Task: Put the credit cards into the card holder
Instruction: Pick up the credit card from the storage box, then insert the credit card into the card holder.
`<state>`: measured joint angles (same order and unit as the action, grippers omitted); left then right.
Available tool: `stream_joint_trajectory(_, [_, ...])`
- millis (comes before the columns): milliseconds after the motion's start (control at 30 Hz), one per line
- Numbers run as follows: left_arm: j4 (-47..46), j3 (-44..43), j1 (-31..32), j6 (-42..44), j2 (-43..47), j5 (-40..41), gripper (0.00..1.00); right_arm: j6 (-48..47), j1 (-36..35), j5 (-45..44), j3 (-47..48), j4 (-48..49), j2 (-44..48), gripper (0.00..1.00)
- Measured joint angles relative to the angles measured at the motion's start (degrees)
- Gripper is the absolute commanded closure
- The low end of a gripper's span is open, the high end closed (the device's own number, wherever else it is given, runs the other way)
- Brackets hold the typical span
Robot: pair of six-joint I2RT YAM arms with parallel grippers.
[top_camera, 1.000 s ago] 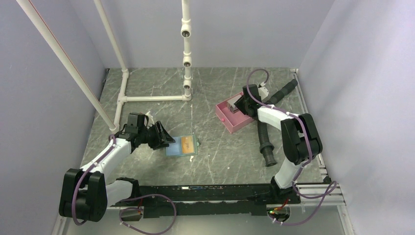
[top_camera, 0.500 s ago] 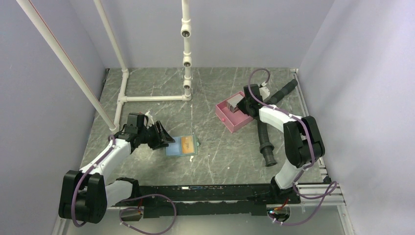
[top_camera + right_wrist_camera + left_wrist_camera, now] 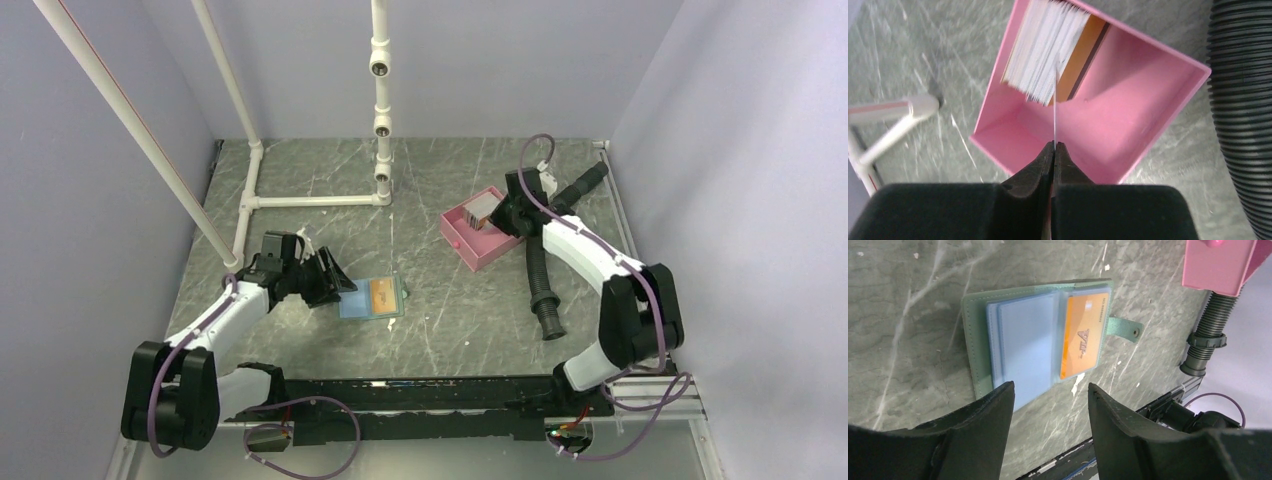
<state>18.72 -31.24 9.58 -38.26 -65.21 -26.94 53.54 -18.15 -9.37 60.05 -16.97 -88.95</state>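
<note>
The card holder (image 3: 372,297) (image 3: 1023,335) lies open and flat on the table, light blue sleeves up, with an orange card (image 3: 1085,335) in its right sleeve. My left gripper (image 3: 338,283) (image 3: 1050,387) hovers open just left of it, holding nothing. A stack of credit cards (image 3: 1043,50) (image 3: 483,208) stands on edge in the pink tray (image 3: 1148,145) (image 3: 470,250). My right gripper (image 3: 1053,145) (image 3: 500,214) is over the tray, shut on one credit card (image 3: 1054,110). That card shows edge-on as a thin white line reaching to the stack.
A black corrugated hose (image 3: 540,280) (image 3: 1243,100) lies just right of the tray, under the right arm. A white pipe frame (image 3: 310,200) stands at the back left. The front rail (image 3: 430,390) runs along the near table edge.
The right jaws have closed onto a card at the tray, and the right arm's elbow has swung to the right. The left jaws have widened slightly.
</note>
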Motion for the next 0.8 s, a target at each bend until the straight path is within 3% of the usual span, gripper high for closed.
stream_joint_trajectory(100, [-0.5, 0.1, 0.0, -0.1, -1.5, 0.5, 0.42, -6.8, -1.9, 3.2, -0.1, -1.1, 3.9, 1.00])
stream_joint_trajectory(233, [-1.6, 0.5, 0.0, -0.1, -4.4, 1.2, 0.49, -17.3, -10.5, 16.0, 1.2, 2.0, 5.7, 1.00])
stream_joint_trajectory(367, [-1.6, 0.8, 0.0, -0.2, -7.0, 2.4, 0.54, -20.9, -20.5, 34.9, 5.3, 9.2, -4.0, 1.00])
stream_joint_trajectory(467, [-1.5, 0.9, 0.0, -0.3, -7.9, 3.6, 0.58, -20.4, -24.0, 44.3, 5.3, 12.4, -12.4, 1.00])
stream_joint_trajectory(600, [-1.7, 1.4, 0.0, -0.4, -7.9, 4.6, 0.61, -18.1, -23.9, 49.9, 3.7, 14.4, -18.8, 1.00])
stream_joint_trajectory(800, [-2.2, 1.7, 0.0, -0.6, -8.2, 5.0, 0.65, -14.6, -23.6, 51.8, 2.5, 18.8, -20.2, 1.00])
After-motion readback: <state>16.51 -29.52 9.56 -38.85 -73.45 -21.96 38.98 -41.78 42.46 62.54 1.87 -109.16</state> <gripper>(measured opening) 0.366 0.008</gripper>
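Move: The right hand already holds a white card above the near part of the pink storage box. The open card holder it is bound for lies some 29 cm to its left, 14 cm back and 11 cm lower. The box's middle is about 3 cm ahead, 1 cm left and 9 cm below, the card stack 7 cm ahead, 2 cm left and 7 cm below. From the left hand, the holder's middle is some 6 cm right, 3 cm ahead and 7 cm down. Left and back in one quick sweep, the right hand carries the pinched card from the box to the card holder, about 25 cm left and 17 cm back; it arcs up, then sinks past its starting height while turning some 70 degrees counter-clockwise, and slows to hover. The left hand meanwhile sinks about 4.5 cm towards the holder's blue left page, its fingers closing partway. ##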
